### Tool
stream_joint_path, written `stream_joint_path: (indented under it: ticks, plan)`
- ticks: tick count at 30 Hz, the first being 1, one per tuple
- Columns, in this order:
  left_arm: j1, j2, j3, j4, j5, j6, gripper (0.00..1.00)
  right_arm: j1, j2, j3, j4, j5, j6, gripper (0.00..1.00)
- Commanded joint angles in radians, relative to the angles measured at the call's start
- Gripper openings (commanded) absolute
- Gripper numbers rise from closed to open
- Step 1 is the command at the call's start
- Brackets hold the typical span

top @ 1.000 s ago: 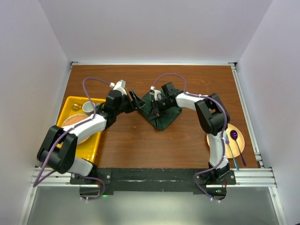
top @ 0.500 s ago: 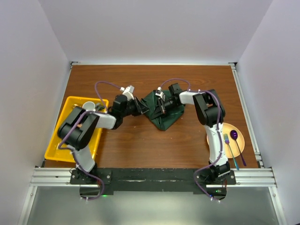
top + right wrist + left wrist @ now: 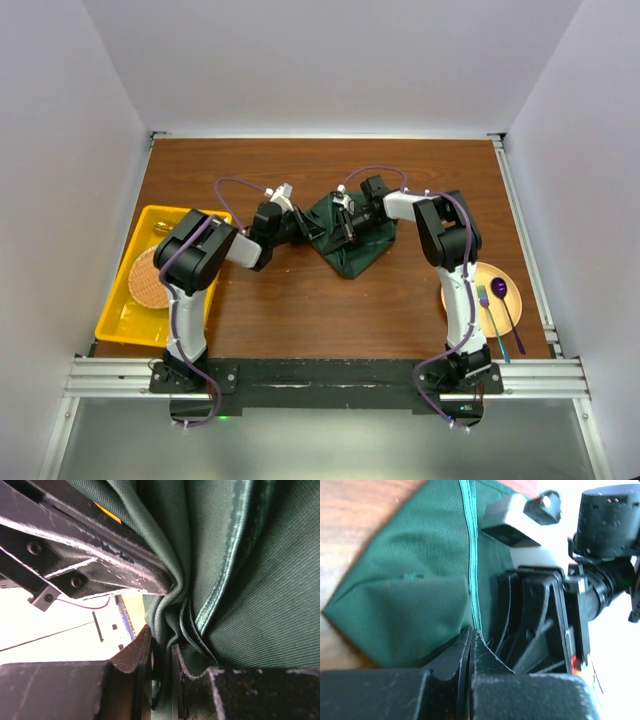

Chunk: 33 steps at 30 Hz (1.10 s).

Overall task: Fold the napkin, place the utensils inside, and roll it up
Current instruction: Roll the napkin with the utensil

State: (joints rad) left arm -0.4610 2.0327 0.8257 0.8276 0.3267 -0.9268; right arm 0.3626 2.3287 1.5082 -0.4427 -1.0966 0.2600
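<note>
The dark green napkin lies bunched at mid-table. It also shows in the left wrist view and the right wrist view. My left gripper is at its left edge. Its jaws are pressed together where the napkin's hem runs in. My right gripper is on the napkin's top, shut on several gathered folds. The two grippers are nearly touching. The right gripper fills the right side of the left wrist view. The dark grey stick-like utensil is not visible; the cloth and grippers may hide it.
A yellow tray at the left holds a woven orange mat and a cup. An orange plate at the right front carries a purple spoon and a green fork. White walls enclose the table.
My left arm has folded in and its gripper has moved right onto the napkin's left edge and shut. The right gripper has stayed on the napkin.
</note>
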Motion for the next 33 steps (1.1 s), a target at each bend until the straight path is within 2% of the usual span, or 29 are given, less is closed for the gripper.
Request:
stream_joint_path:
  ticks: [1, 2, 6, 10, 14, 16, 19, 24, 26, 27, 33]
  plan:
    - [0.012, 0.044, 0.044, -0.125, -0.084, 0.0, 0.0, -0.013, -0.035, 0.021, -0.12, 0.245, -0.065, 0.16]
    - [0.013, 0.052, 0.052, -0.131, -0.086, 0.0, 0.0, -0.011, -0.04, 0.041, -0.135, 0.254, -0.083, 0.18]
    - [0.019, 0.072, 0.067, -0.174, -0.092, 0.011, 0.0, -0.008, -0.097, 0.073, -0.218, 0.394, -0.125, 0.41]
    - [0.022, 0.101, 0.085, -0.215, -0.086, 0.02, 0.0, -0.005, -0.187, 0.112, -0.243, 0.455, -0.169, 0.57]
    - [0.024, 0.107, 0.11, -0.254, -0.089, 0.029, 0.0, 0.013, -0.258, 0.136, -0.32, 0.596, -0.234, 0.65]
    - [0.024, 0.107, 0.121, -0.275, -0.089, 0.031, 0.0, 0.033, -0.304, 0.08, -0.311, 0.662, -0.249, 0.68]
    - [0.024, 0.116, 0.136, -0.291, -0.078, 0.029, 0.0, 0.088, -0.417, -0.058, -0.216, 0.736, -0.246, 0.69]
    - [0.024, 0.118, 0.142, -0.306, -0.064, 0.029, 0.0, 0.257, -0.555, -0.247, -0.012, 1.007, -0.254, 0.73]
    - [0.024, 0.116, 0.139, -0.311, -0.066, 0.032, 0.0, 0.314, -0.56, -0.281, 0.025, 1.117, -0.254, 0.74]
    - [0.025, 0.116, 0.138, -0.308, -0.066, 0.031, 0.0, 0.334, -0.555, -0.286, 0.033, 1.154, -0.287, 0.88]
    - [0.025, 0.118, 0.139, -0.309, -0.06, 0.028, 0.0, 0.409, -0.499, -0.28, 0.071, 1.389, -0.307, 0.88]
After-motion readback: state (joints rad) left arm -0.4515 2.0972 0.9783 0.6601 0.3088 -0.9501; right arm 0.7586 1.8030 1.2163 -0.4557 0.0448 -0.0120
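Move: The right fingers already pinch the napkin's partly rolled left side; the napkin's middle lies about 1 cm ahead of them, 2 cm to their right and 1 cm below. The napkin's near corner is roughly 8 cm back, 2 cm right and slightly below. From the left hand, its shut fingertips already on the roll, the napkin's middle is some 7 cm right, level and 1 cm below, and that corner 10 cm back, 6 cm right. Right fingers release the roll, lift right-forward some 5 cm, then swing back 7 as the left presses forward. ##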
